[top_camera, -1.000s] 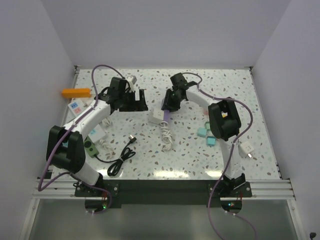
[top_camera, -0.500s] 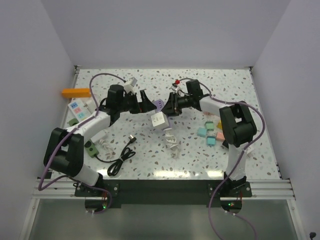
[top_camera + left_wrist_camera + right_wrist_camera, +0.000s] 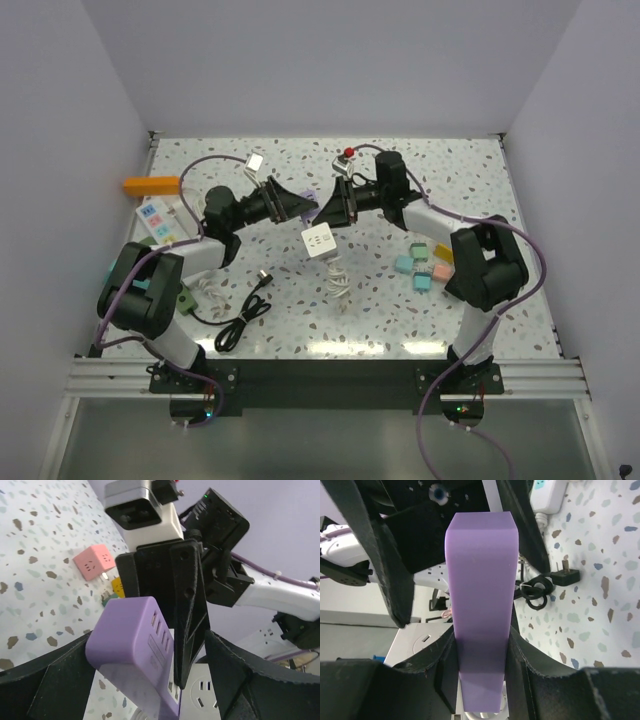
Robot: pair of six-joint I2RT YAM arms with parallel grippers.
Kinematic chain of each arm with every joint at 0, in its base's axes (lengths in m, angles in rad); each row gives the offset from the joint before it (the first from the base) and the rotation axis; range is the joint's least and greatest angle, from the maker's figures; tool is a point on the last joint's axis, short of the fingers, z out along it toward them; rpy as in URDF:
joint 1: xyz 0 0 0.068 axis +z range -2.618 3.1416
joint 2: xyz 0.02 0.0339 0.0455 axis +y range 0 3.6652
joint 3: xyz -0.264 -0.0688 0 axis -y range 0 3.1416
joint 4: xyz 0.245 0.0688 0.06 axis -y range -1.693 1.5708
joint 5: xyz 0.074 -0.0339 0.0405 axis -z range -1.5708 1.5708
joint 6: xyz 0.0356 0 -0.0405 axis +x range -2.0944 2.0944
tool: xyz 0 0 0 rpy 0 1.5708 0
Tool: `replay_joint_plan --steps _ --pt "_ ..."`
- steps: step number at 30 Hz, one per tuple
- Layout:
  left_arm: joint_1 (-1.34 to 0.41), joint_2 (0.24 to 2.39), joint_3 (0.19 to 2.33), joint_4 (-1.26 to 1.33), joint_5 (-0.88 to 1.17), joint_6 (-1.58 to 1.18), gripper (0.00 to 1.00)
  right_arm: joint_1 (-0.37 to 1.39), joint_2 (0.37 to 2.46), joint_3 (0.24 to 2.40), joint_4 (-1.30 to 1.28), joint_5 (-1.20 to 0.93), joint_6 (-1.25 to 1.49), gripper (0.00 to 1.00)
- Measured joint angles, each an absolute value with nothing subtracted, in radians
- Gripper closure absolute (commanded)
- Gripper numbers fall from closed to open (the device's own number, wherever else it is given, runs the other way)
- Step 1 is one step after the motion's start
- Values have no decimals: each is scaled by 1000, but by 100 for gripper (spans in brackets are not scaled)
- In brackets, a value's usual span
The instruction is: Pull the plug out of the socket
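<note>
A purple power strip is pinched between my right gripper's (image 3: 481, 650) fingers and held above the table's middle. A white cube plug (image 3: 319, 241) sits on its upper side, toward the front, with the purple power strip's white cord (image 3: 337, 282) trailing down to the table. The white cube plug (image 3: 135, 645) and purple power strip still look joined. My left gripper (image 3: 150, 640) faces the right gripper (image 3: 328, 208) and is open. Its fingers straddle the purple power strip, one finger against the strip's side and the other apart from it. In the top view the left gripper (image 3: 297, 205) meets the right one tip to tip.
An orange block (image 3: 152, 185) and a white power strip (image 3: 157, 217) lie at the left edge. A black cable (image 3: 240, 315) and a green adapter (image 3: 185, 298) lie front left. Teal and pink cubes (image 3: 420, 268) sit at the right.
The right gripper lifted the purple power strip and white cube plug off the table. The left gripper swung right and up until its open fingers came around the purple power strip.
</note>
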State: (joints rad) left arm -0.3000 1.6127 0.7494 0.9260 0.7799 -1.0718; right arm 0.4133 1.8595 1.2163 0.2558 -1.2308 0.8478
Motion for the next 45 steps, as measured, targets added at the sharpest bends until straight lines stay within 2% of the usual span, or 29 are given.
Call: replay_joint_plan --steps 6,10,11,14,15,17,20,26,30,37,40,45 --pt "-311 1642 715 1119 824 -1177 37 420 1860 1201 397 -1272 966 100" --pt "-310 1642 707 1134 830 -1196 66 420 1860 1201 466 -1303 1010 100" --pt "-310 1642 706 1137 827 -1220 80 420 1860 1201 480 -1306 1007 78" --pt "-310 1641 706 1145 824 -1220 100 420 1860 1203 461 -1299 1000 37" --pt "-310 1641 706 1144 831 -1217 100 420 1860 1208 425 -1292 989 16" --pt "-317 1641 705 1134 846 -1186 100 420 1860 1236 279 -1245 907 2" --pt "-317 1644 699 1124 856 -1172 100 413 1856 1290 38 -1158 765 2" --pt "-287 1642 693 1063 855 -1143 100 336 1742 1201 -181 -1002 632 2" --pt "-276 1624 772 751 764 -1007 100 329 1684 1250 -423 -778 477 2" --pt "-311 1620 996 213 557 -780 100 506 1590 1307 -651 -414 312 2" --pt "-336 1623 1057 76 450 -728 100 556 1557 1307 -668 -383 305 2" --pt "-358 1625 1074 -20 381 -710 100 582 1519 1311 -670 -327 310 2"
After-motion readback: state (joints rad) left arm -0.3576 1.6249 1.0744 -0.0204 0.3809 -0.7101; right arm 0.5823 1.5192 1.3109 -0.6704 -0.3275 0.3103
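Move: The left hand hovers open around the far end of the purple socket strip, whose middle lies about 3 cm back and 2 cm to its right, nearly level. From the right hand, already gripping the strip, the white cube plug on the strip's near end sits some 8 cm back, 1 cm left and 2 cm higher; the strip's middle is about 1 cm back and 2 cm left, and the white cord dangles roughly 14 cm back, 4 cm right and 10 cm below. The left hand eases back about 2 cm and pinches the far end of the purple strip while the right still holds it, then, once the right has let go, carries the strip forward some 6 cm and down about 8, its fingers dipping roughly 30 degrees. The right hand rises slightly with the strip, opens wide, draws off to the right and down about 7 cm, and then shifts back a few centimetres as its fingers tip steeply downward, hanging open to the right of the white cube plug without touching it. ##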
